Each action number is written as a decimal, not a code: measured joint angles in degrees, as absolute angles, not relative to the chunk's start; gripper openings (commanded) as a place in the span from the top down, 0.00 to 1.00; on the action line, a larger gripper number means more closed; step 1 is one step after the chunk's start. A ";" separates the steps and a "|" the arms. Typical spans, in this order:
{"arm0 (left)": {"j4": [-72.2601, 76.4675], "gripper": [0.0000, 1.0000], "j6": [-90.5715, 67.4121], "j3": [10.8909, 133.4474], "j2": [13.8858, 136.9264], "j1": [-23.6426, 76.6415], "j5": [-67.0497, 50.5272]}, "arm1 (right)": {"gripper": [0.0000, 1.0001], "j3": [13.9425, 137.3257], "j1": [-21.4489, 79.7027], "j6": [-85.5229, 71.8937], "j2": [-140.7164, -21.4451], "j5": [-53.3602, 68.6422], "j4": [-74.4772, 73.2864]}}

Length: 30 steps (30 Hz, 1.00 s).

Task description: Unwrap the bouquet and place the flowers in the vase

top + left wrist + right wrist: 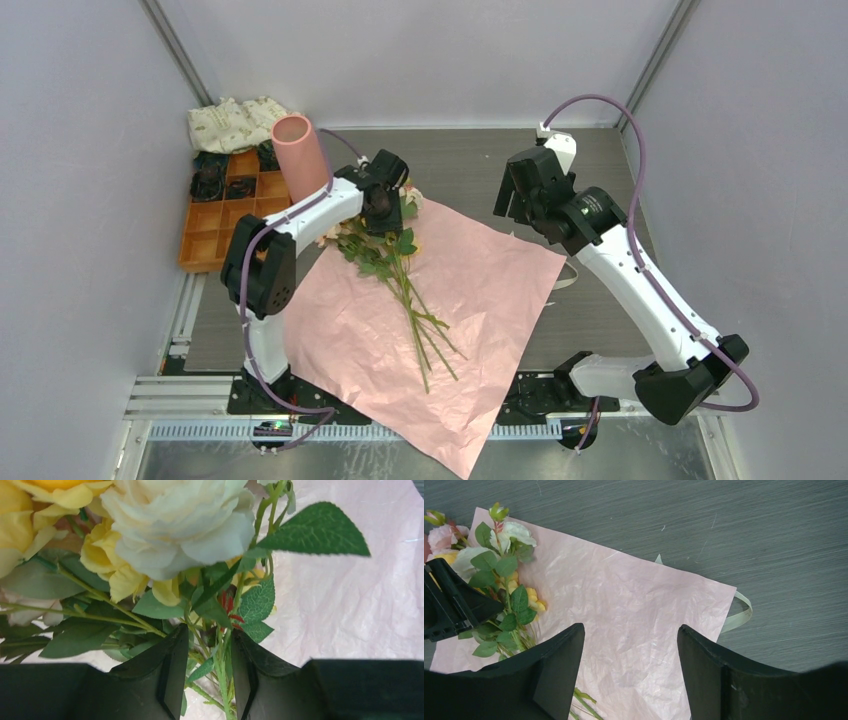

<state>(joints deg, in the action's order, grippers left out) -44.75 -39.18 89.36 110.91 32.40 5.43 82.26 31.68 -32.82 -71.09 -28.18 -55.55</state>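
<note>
The bouquet lies unwrapped: its flowers (400, 270) rest loose on the flat pink paper (470, 290), heads toward the back left and stems pointing to the near edge. My left gripper (383, 205) hangs over the stems just below the heads. In the left wrist view the left gripper (209, 645) straddles several green stems below cream and yellow roses (175, 525), with a gap still showing between the jaws. My right gripper (630, 635) is open and empty above the paper's right part. The salmon-pink vase (300, 158) stands upright just behind the left arm.
An orange compartment tray (205, 240) sits at the back left, with a folded patterned cloth (235, 122) behind it. A cream ribbon (736, 617) pokes out from under the paper's right edge. Grey walls close in both sides and the back.
</note>
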 measured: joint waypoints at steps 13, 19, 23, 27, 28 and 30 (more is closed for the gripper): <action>-44.36 0.95 -38.57 92.79 118.67 32.12 1.39 | 0.27 82.06 31.38 -32.82 -71.26 -27.11 -55.22; -45.04 1.00 -38.44 93.21 117.58 32.14 1.32 | 0.27 81.52 31.38 -32.84 -71.26 -26.44 -54.78; -46.83 1.00 -38.22 93.21 112.29 32.14 1.63 | 0.27 81.38 31.38 -32.86 -71.26 -25.78 -54.37; -49.19 1.00 -37.41 94.87 102.85 32.14 2.39 | 0.27 81.36 31.38 -32.86 -71.24 -25.36 -54.22; -49.58 1.00 -37.17 95.98 100.27 32.14 2.52 | 0.27 81.36 31.38 -32.86 -71.24 -25.32 -54.19; -49.52 1.00 -36.93 97.89 96.07 32.14 2.79 | 0.28 81.36 31.38 -32.86 -71.22 -25.15 -54.13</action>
<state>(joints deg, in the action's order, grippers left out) -49.52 -36.93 97.89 96.07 32.14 2.79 81.36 31.38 -32.86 -71.22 -25.15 -54.13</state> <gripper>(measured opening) 0.061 0.728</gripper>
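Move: The left hand's part-open fingers hang over the white rose's stem, about 4 cm below and 1 cm to the right; its white head is some 6 cm ahead and 3 cm lower. The yellow roses lie about 8 cm left and 4 cm ahead, the pink vase stands roughly 17 cm left and 8 cm ahead. From the idle right hand, that stem is some 27 cm left, 8 cm ahead and 23 cm below. The left fingers shut on the white rose's stem just below its head, pinching it after the hand sinks about 4 cm among the leaves with a slight drift right. Keeping that pinch, the hand pauses briefly, then rises ever faster, nearly straight up by some 19 cm, away from the pink paper, the fingertips swinging forward about 20 degrees as it climbs. ##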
